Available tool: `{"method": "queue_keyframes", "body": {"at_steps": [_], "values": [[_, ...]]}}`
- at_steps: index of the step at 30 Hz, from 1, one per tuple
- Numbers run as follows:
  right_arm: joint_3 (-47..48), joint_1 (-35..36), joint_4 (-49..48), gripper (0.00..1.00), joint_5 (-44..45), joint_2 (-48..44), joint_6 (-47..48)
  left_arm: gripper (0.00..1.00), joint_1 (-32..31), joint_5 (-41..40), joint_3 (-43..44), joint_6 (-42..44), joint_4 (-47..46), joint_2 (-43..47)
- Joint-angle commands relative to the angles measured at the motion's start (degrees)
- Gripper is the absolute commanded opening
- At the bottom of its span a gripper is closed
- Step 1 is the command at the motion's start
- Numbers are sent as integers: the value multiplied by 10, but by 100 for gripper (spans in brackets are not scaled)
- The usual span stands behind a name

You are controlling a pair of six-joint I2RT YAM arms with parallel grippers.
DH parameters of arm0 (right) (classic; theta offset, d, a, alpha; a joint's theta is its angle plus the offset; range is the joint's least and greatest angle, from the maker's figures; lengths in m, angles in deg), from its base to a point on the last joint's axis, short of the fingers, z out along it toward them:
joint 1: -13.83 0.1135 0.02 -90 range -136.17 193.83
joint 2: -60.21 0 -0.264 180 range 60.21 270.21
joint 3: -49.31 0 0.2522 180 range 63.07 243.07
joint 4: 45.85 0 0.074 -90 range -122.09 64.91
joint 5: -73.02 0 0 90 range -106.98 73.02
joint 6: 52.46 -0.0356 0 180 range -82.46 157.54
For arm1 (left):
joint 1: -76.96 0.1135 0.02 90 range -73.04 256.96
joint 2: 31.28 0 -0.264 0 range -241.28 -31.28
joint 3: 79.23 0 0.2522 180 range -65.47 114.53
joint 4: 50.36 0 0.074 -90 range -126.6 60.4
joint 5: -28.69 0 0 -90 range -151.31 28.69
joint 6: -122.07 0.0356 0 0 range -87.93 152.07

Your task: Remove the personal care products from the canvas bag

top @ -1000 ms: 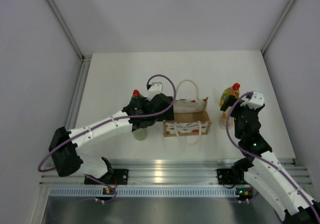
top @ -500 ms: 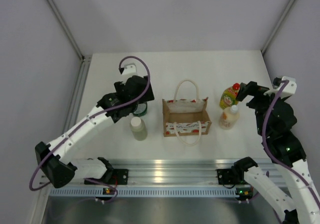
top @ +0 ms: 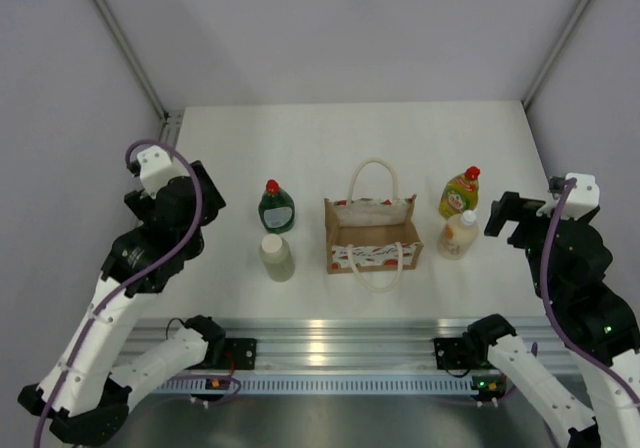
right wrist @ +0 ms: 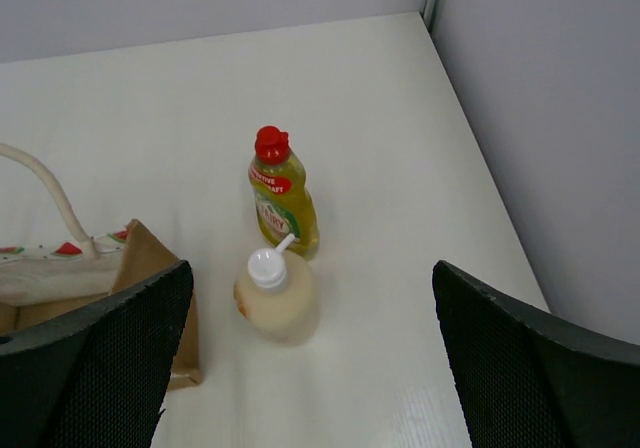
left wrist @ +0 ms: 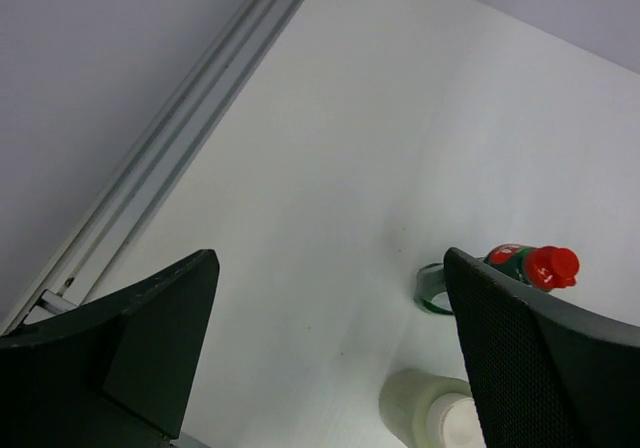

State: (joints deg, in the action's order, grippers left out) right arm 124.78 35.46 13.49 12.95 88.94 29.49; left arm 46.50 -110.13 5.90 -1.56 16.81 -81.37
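The canvas bag [top: 372, 234] stands open mid-table, with only its brown floor showing inside. To its left stand a dark green bottle [top: 275, 208] with a red cap and a pale cylindrical bottle [top: 277, 256]. On its right are a yellow bottle [top: 460, 192] and a cream bottle [top: 458, 235]. My left gripper [top: 205, 203] hangs open and empty at the far left, well clear of the green bottle [left wrist: 525, 265] and the pale bottle [left wrist: 430, 413]. At the right edge my right gripper [top: 505, 213] is open and empty, to the right of the cream bottle [right wrist: 275, 296] and the yellow bottle [right wrist: 283, 200].
A metal rail [top: 160, 178] runs along the table's left edge, close to my left arm. Grey walls [top: 590, 118] close in on both sides and at the back. The bag's rope handles [top: 375, 168] loop out to the far and near sides.
My left gripper moved away from the green bottle, which now stands by the pale one, and swung back to the far left. The right arm drew back rightward from the yellow and cream bottles.
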Motion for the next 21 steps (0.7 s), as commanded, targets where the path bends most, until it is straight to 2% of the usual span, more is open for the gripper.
{"method": "queue_keyframes", "body": {"at_steps": [1, 3, 10, 21], "values": [[17, -9, 50, 99, 0, -24, 15, 98, 0, -59, -32, 7, 24, 35], [17, -9, 61, 99, -7, -29, 20, 98, 0, -66, -50, 8, 24, 47], [17, -9, 76, 99, -28, -42, 29, 98, -1, -16, -85, 1, 23, 87], [11, -9, 73, 99, -26, -48, 30, 98, 0, 18, -115, -4, 23, 103]]}}
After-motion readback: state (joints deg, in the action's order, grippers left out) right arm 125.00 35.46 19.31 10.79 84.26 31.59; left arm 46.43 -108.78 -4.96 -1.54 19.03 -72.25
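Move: The emptied canvas bag stands about 32 cm right and 4 ahead of the left hand, and some 21 cm left and 9 ahead of the right hand, about 26 below both. Off the left hand, the green bottle is roughly 11 cm ahead and 11 right, the pale bottle level and 12 right. Off the right hand, the lotion bottle lies about 10 cm ahead and 3 left, the yellow bottle 9 farther out, 1 left; all are some 25 lower. The bag and the four unpacked bottles are left alone while both empty hands settle, fingers still wide open. The left hand eases back about 3 cm and a little to its left, then mainly sinks, some 5 cm in all, high above the table to the left of the green and pale bottles. The right hand draws back roughly 2.5 cm and dips slightly, still on the near side of the lotion bottle. ##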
